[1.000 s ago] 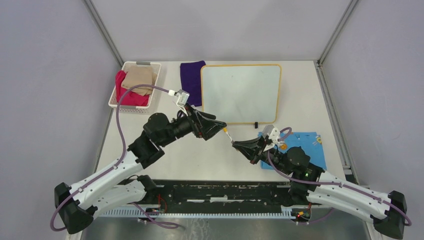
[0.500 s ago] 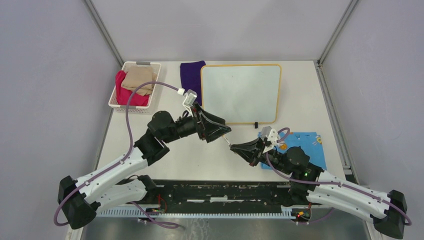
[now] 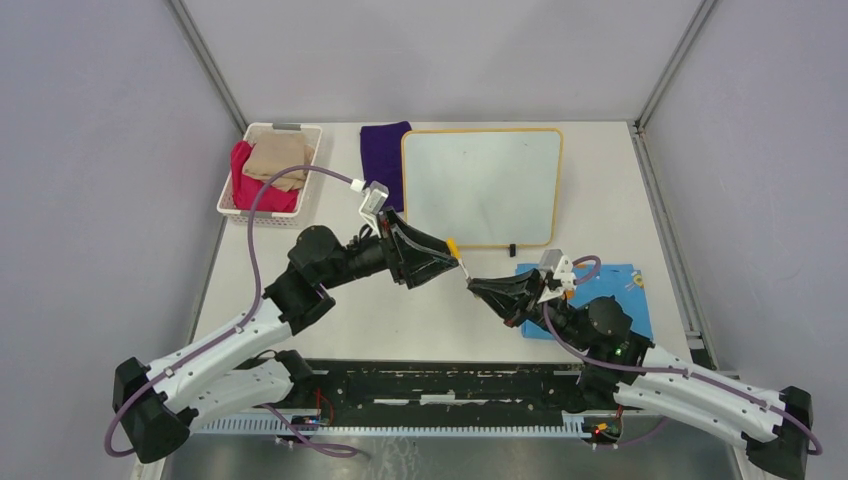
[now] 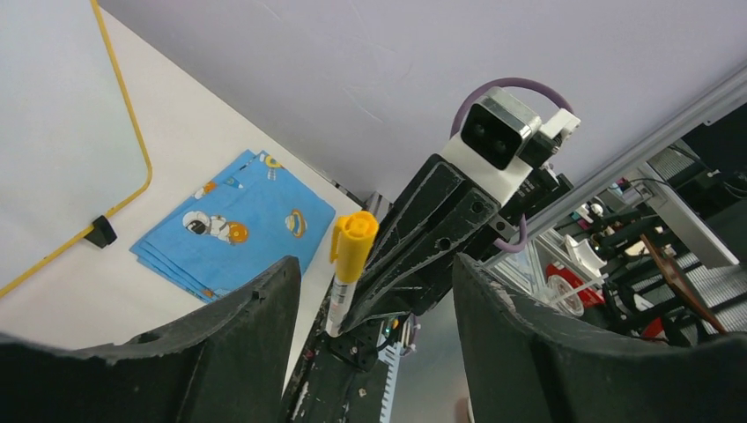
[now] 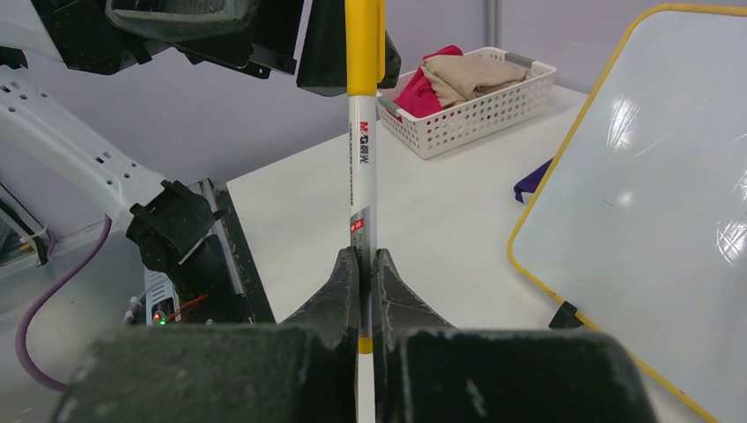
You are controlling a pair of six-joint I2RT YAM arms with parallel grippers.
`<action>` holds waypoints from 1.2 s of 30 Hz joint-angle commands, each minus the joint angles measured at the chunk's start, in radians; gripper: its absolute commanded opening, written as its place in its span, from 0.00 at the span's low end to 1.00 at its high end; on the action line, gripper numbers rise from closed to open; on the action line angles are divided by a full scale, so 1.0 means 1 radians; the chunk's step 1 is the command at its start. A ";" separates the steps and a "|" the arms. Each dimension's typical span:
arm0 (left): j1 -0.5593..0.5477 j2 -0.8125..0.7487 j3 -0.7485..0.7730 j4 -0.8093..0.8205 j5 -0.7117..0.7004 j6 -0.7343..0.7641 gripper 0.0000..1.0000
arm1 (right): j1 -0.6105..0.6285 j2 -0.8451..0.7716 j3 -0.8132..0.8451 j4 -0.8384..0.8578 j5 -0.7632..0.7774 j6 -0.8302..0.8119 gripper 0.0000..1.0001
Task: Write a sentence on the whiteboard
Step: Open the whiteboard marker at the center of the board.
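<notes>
The whiteboard (image 3: 482, 187) lies flat at the back of the table, and no sentence shows on its white face. My right gripper (image 3: 472, 286) is shut on the white barrel of a marker (image 5: 363, 176), held above the table in front of the board. The marker's yellow cap (image 4: 355, 242) points toward my left arm. My left gripper (image 3: 455, 258) is open, its two fingers on either side of the cap with a gap on each side. The board's yellow-framed corner (image 4: 53, 132) shows in the left wrist view, and its edge (image 5: 652, 176) in the right wrist view.
A white basket (image 3: 270, 168) with red and tan cloths stands at the back left. A purple cloth (image 3: 385, 165) lies against the board's left side. A blue cartoon-print cloth (image 3: 605, 290) lies under the right arm. A black clip (image 3: 511, 249) sits on the board's near edge.
My left gripper has come in toward the marker and its jaws have narrowed around the yellow cap. The right gripper has shifted slightly up, still holding the marker.
</notes>
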 commanded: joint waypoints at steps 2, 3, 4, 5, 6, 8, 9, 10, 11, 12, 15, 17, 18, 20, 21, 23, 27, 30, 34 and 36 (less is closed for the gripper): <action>-0.003 0.008 0.000 0.083 0.061 -0.037 0.68 | 0.007 0.016 0.035 0.077 -0.008 0.023 0.00; -0.003 0.009 0.001 0.085 0.061 -0.037 0.67 | 0.007 0.019 0.038 0.077 -0.009 0.024 0.00; -0.003 0.010 0.000 0.087 0.064 -0.038 0.66 | 0.006 0.023 0.039 0.077 -0.009 0.024 0.00; -0.003 0.011 -0.001 0.090 0.066 -0.037 0.62 | 0.007 0.027 0.042 0.077 -0.036 0.024 0.00; -0.003 0.013 0.000 0.093 0.070 -0.037 0.60 | 0.006 0.030 0.044 0.076 -0.043 0.024 0.00; -0.003 0.019 0.001 0.103 0.081 -0.040 0.55 | 0.008 0.037 0.049 0.075 -0.052 0.024 0.00; -0.003 0.022 0.001 0.106 0.085 -0.041 0.54 | 0.007 0.043 0.050 0.075 -0.056 0.024 0.00; -0.004 0.025 0.000 0.111 0.089 -0.042 0.52 | 0.008 0.044 0.053 0.075 -0.061 0.026 0.00; -0.004 0.027 -0.001 0.112 0.091 -0.042 0.51 | 0.007 0.048 0.054 0.077 -0.065 0.024 0.00; -0.003 0.029 -0.002 0.113 0.092 -0.042 0.48 | 0.006 0.051 0.056 0.077 -0.069 0.024 0.00; -0.003 0.033 -0.007 0.117 0.097 -0.042 0.37 | 0.007 0.055 0.058 0.075 -0.068 0.024 0.00; -0.004 0.035 -0.009 0.117 0.098 -0.041 0.34 | 0.008 0.052 0.059 0.074 -0.070 0.023 0.00; -0.003 0.036 -0.011 0.116 0.097 -0.041 0.35 | 0.007 0.053 0.059 0.074 -0.071 0.024 0.00; -0.003 0.040 -0.011 0.109 0.096 -0.040 0.40 | 0.007 0.050 0.061 0.071 -0.072 0.025 0.00; -0.003 0.042 -0.012 0.107 0.097 -0.039 0.40 | 0.007 0.050 0.061 0.068 -0.072 0.024 0.00; -0.004 0.043 -0.014 0.106 0.097 -0.038 0.39 | 0.007 0.048 0.062 0.064 -0.070 0.024 0.00; -0.004 0.032 -0.016 0.106 0.089 -0.032 0.21 | 0.009 0.046 0.060 0.058 -0.062 0.029 0.00; -0.003 0.027 -0.016 0.100 0.090 -0.030 0.03 | 0.007 0.044 0.061 0.066 -0.045 0.054 0.02; -0.003 0.008 -0.023 0.098 0.094 -0.028 0.02 | 0.007 0.069 0.094 0.064 -0.036 0.092 0.48; -0.003 -0.003 -0.027 0.097 0.101 -0.028 0.02 | 0.007 0.096 0.132 0.032 -0.032 0.103 0.57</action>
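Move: The marker's yellow cap stands about 2 cm to the right of the left hand, at the same height and level with it fore and aft, just beyond the open fingertips. From the right hand, which already holds the marker upright near its lower end, the cap lies about 8 cm up, 4 cm ahead and 3 cm left. From the left hand, the whiteboard's middle is roughly 32 cm ahead, 9 cm right and 27 cm down; the black clip about 16 cm ahead, 16 cm right and equally low. The marker's cap gets pinched between the left fingers, which close on it as the left hand eases about 1.5 cm down, right and slightly back. The right hand, keeping its hold on the lower barrel, brings the marker some 1.5 cm left and back to meet them. Only at the very end, with the cap gripped, do the right fingers open about halfway and let go of the barrel. ##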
